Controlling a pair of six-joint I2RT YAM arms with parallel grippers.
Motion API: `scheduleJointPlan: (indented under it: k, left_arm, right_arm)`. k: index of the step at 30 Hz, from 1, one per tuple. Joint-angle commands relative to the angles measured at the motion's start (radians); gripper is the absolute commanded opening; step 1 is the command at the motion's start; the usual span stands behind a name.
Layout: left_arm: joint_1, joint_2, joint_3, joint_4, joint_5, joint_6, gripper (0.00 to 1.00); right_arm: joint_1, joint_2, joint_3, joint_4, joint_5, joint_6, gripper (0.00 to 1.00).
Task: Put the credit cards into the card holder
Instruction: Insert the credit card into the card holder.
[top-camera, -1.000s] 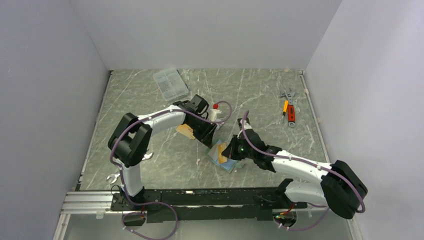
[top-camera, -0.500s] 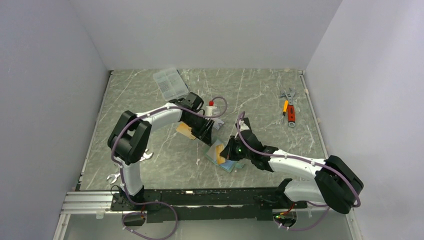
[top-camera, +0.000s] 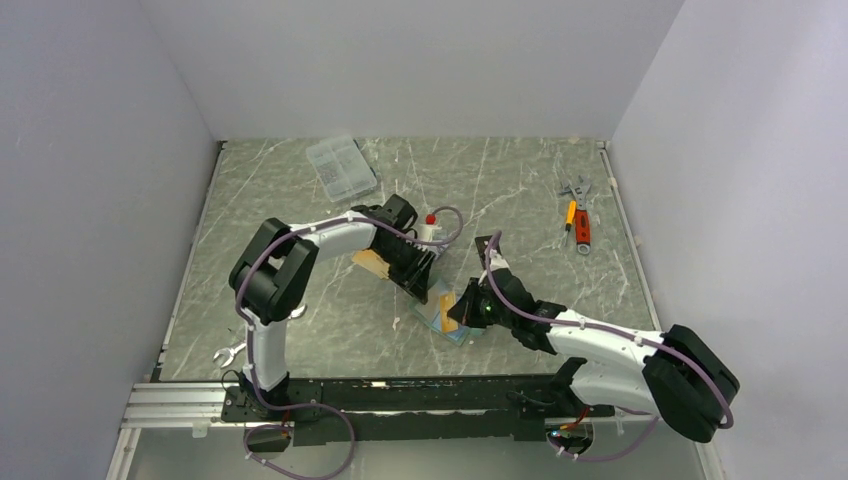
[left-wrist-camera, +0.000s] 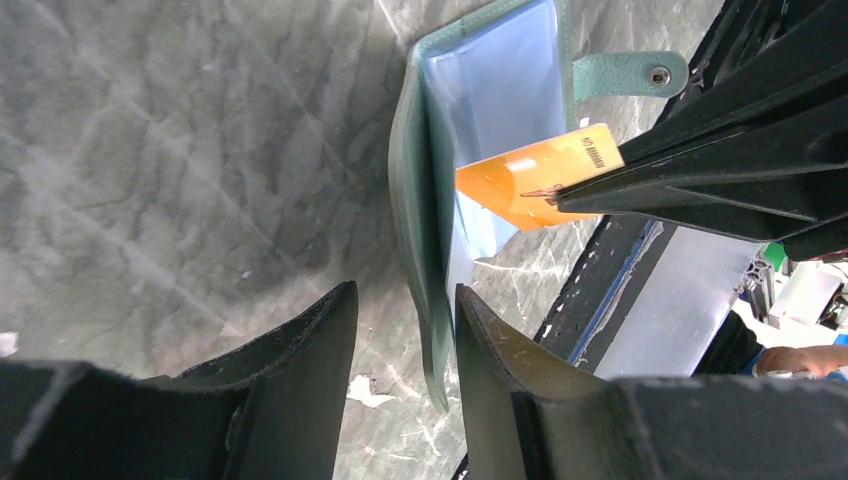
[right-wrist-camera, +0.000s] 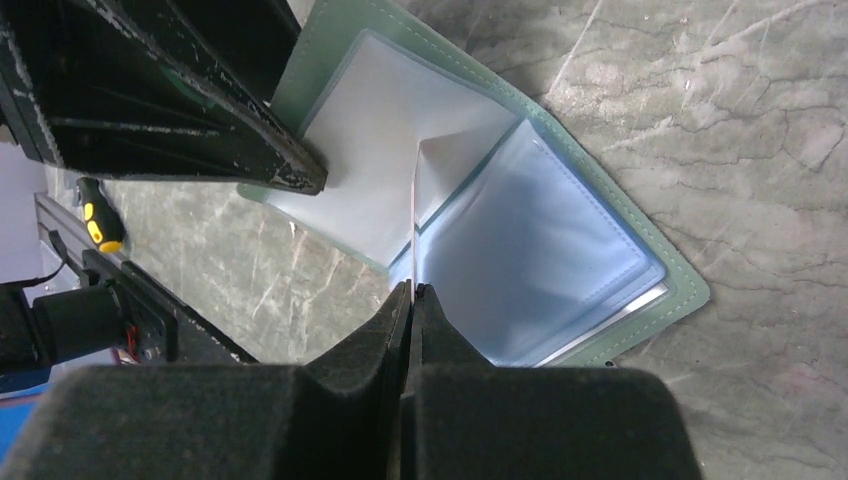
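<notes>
The card holder (left-wrist-camera: 412, 200) lies open on the table, grey-green outside and light blue inside, its snap tab (left-wrist-camera: 630, 72) at the far edge. My left gripper (left-wrist-camera: 405, 295) is open, with the holder's raised flap standing between the fingers, close to the right one. My right gripper (right-wrist-camera: 411, 287) is shut on the orange-gold credit card (left-wrist-camera: 535, 175), which shows edge-on in the right wrist view (right-wrist-camera: 413, 225), its far end over the blue pockets (right-wrist-camera: 560, 240). From above, both grippers meet at the card holder (top-camera: 458, 330). Another card, a dark one, lies on the table behind my right gripper.
A clear compartment box (top-camera: 342, 167) sits at the back left. A small white bottle with a red cap (top-camera: 430, 225) stands behind the left wrist, and a tan flat piece (top-camera: 370, 263) lies under the left arm. Wrenches lie at the front left, and pliers and other hand tools at the right.
My left gripper's jaws have widened around the holder's flap, and its wrist has shifted a little. My right gripper still holds the orange card over the holder.
</notes>
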Motion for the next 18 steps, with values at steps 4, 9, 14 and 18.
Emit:
scheduleJointPlan:
  k: [4, 9, 14, 18]
  left_arm:
    - [-0.033, 0.045, 0.055, 0.01, 0.036, -0.004, 0.44]
    - [-0.038, 0.063, 0.059, 0.015, 0.053, -0.037, 0.31]
    - [-0.009, 0.008, -0.001, 0.047, 0.07, -0.058, 0.06]
    - [0.02, -0.036, -0.036, 0.048, 0.057, -0.045, 0.0]
  right_arm:
    - [0.003, -0.001, -0.006, 0.054, 0.012, 0.008, 0.0]
    - [0.004, -0.064, -0.027, 0.012, 0.013, 0.009, 0.0]
    - [0.001, -0.201, -0.064, -0.055, 0.0, 0.023, 0.0]
    - [-0.006, -0.302, -0.092, -0.117, -0.026, 0.034, 0.0]
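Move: The open card holder's middle lies about 3 cm back, 4 cm to the right and 3 cm below the left hand, whose half-open fingers straddle its raised edge. From the right hand, holding the orange card, it lies some 1 cm ahead, 3 cm left and 4 cm below. Counted from the left hand, the silver card is roughly 13 cm ahead and 2 cm right, and the black card 11 cm ahead and 13 cm right. The card holder's raised edge is pinched between the left fingers, which sink a good 1 cm, shifting slightly back and to the right, and close from about half open. Meanwhile the right hand, still gripping the orange card, pauses over the pocket, then lifts it about 2 cm up and away, drifting back and right by roughly 1 cm each with a slight tilt. ##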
